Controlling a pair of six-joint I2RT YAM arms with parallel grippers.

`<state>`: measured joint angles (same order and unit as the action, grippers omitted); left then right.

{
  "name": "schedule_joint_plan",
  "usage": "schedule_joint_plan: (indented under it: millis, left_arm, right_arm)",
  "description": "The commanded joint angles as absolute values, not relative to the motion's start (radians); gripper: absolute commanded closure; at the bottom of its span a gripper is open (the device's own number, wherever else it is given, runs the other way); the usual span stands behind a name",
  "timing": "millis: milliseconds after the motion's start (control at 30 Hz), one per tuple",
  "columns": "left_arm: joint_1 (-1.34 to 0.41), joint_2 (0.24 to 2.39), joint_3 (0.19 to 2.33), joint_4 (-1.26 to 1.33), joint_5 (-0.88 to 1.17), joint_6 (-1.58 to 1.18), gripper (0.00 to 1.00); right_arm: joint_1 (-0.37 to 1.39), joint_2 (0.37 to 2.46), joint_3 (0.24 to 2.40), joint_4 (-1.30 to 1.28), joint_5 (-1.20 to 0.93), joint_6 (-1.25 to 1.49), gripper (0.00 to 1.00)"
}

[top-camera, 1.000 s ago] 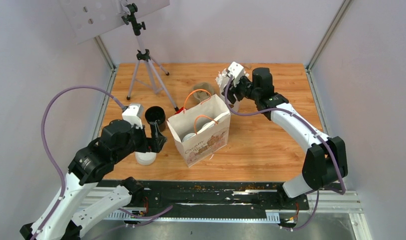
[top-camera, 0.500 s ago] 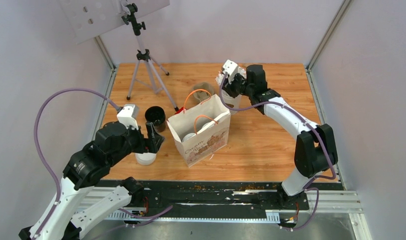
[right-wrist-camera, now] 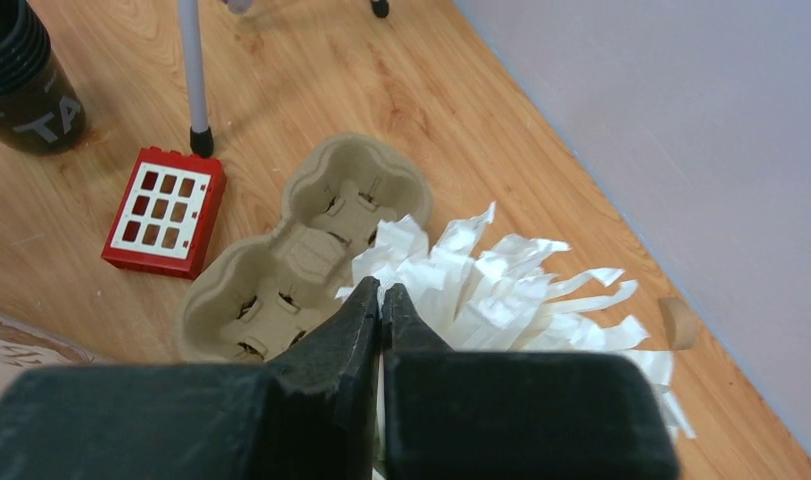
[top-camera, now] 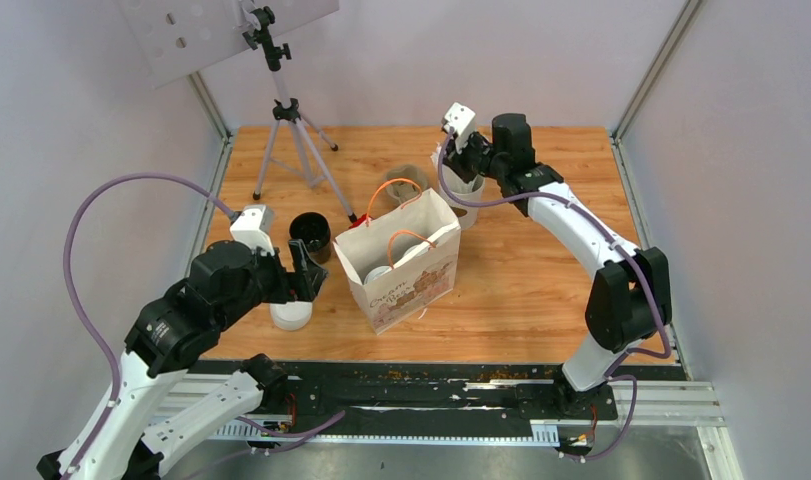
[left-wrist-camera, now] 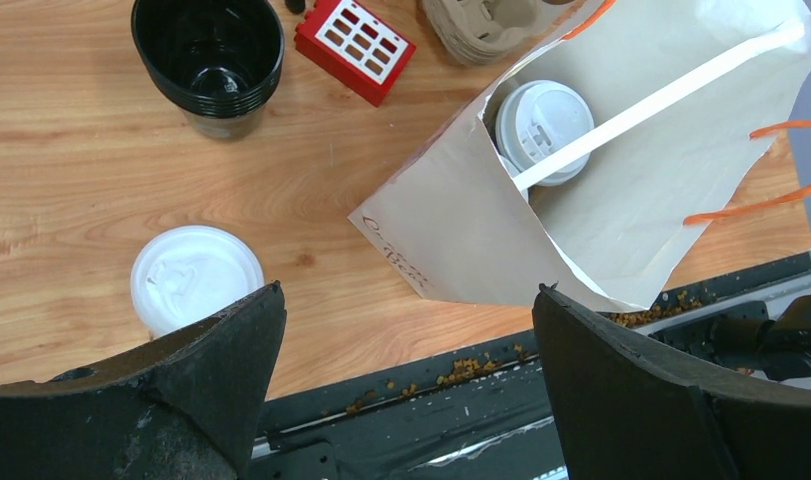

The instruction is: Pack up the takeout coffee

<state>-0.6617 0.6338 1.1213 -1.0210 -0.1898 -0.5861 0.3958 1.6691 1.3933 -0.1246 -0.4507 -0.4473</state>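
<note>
One white-lidded coffee cup (top-camera: 291, 315) (left-wrist-camera: 195, 276) stands on the table left of the paper bag (top-camera: 397, 262) (left-wrist-camera: 621, 200). Another white lid (left-wrist-camera: 541, 130) (top-camera: 379, 272) shows inside the bag. My left gripper (top-camera: 307, 270) (left-wrist-camera: 406, 310) hangs open above the table between that cup and the bag, holding nothing. My right gripper (top-camera: 451, 150) (right-wrist-camera: 382, 290) is shut in the bunch of paper-wrapped sticks (right-wrist-camera: 501, 285) in the white cup (top-camera: 463, 192), with a thin white strip pinched between its fingers.
A beige pulp tray (right-wrist-camera: 301, 250) (top-camera: 406, 178) lies behind the bag, with a red block (right-wrist-camera: 166, 210) (left-wrist-camera: 353, 35) beside it. A stack of black cups (top-camera: 310, 235) (left-wrist-camera: 209, 60) stands left of the bag. A tripod (top-camera: 291, 120) stands at the back left.
My right gripper has closed on the sticks and shifted slightly back and left. The left arm has hardly moved, still open.
</note>
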Motion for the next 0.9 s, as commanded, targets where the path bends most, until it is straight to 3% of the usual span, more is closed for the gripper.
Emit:
schedule_joint_plan:
  millis: [0, 633, 867]
  left_arm:
    - [-0.666, 0.632, 1.128, -0.975, -0.205, -0.600, 0.00]
    - [-0.666, 0.644, 1.150, -1.000, -0.148, -0.603, 0.00]
    - [-0.666, 0.710, 1.210, -1.050, -0.217, -0.561, 0.00]
  right_arm:
    - [0.393, 1.639, 1.478, -0.192, -0.399, -0.427, 1.00]
    - [0.393, 1.530, 1.564, -0.361, -0.330, -0.253, 1.00]
    - [0.393, 1.446, 1.635, -0.414, -0.254, -0.147, 1.00]
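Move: The right hand is just over the straw cup, whose middle is some 13 cm below and about 2 cm to its right. The paper bag stands roughly 17 cm back and 12 cm left, its middle about 12 cm lower; the cup carrier is about 10 cm left, 1 cm back, some 18 cm down. From the left hand, the bag is about 11 cm ahead and 20 cm right, 16 cm below. Right fingers stay shut, seemingly on a straw, rising about 7 cm off the straw cup, drifting back and right. ##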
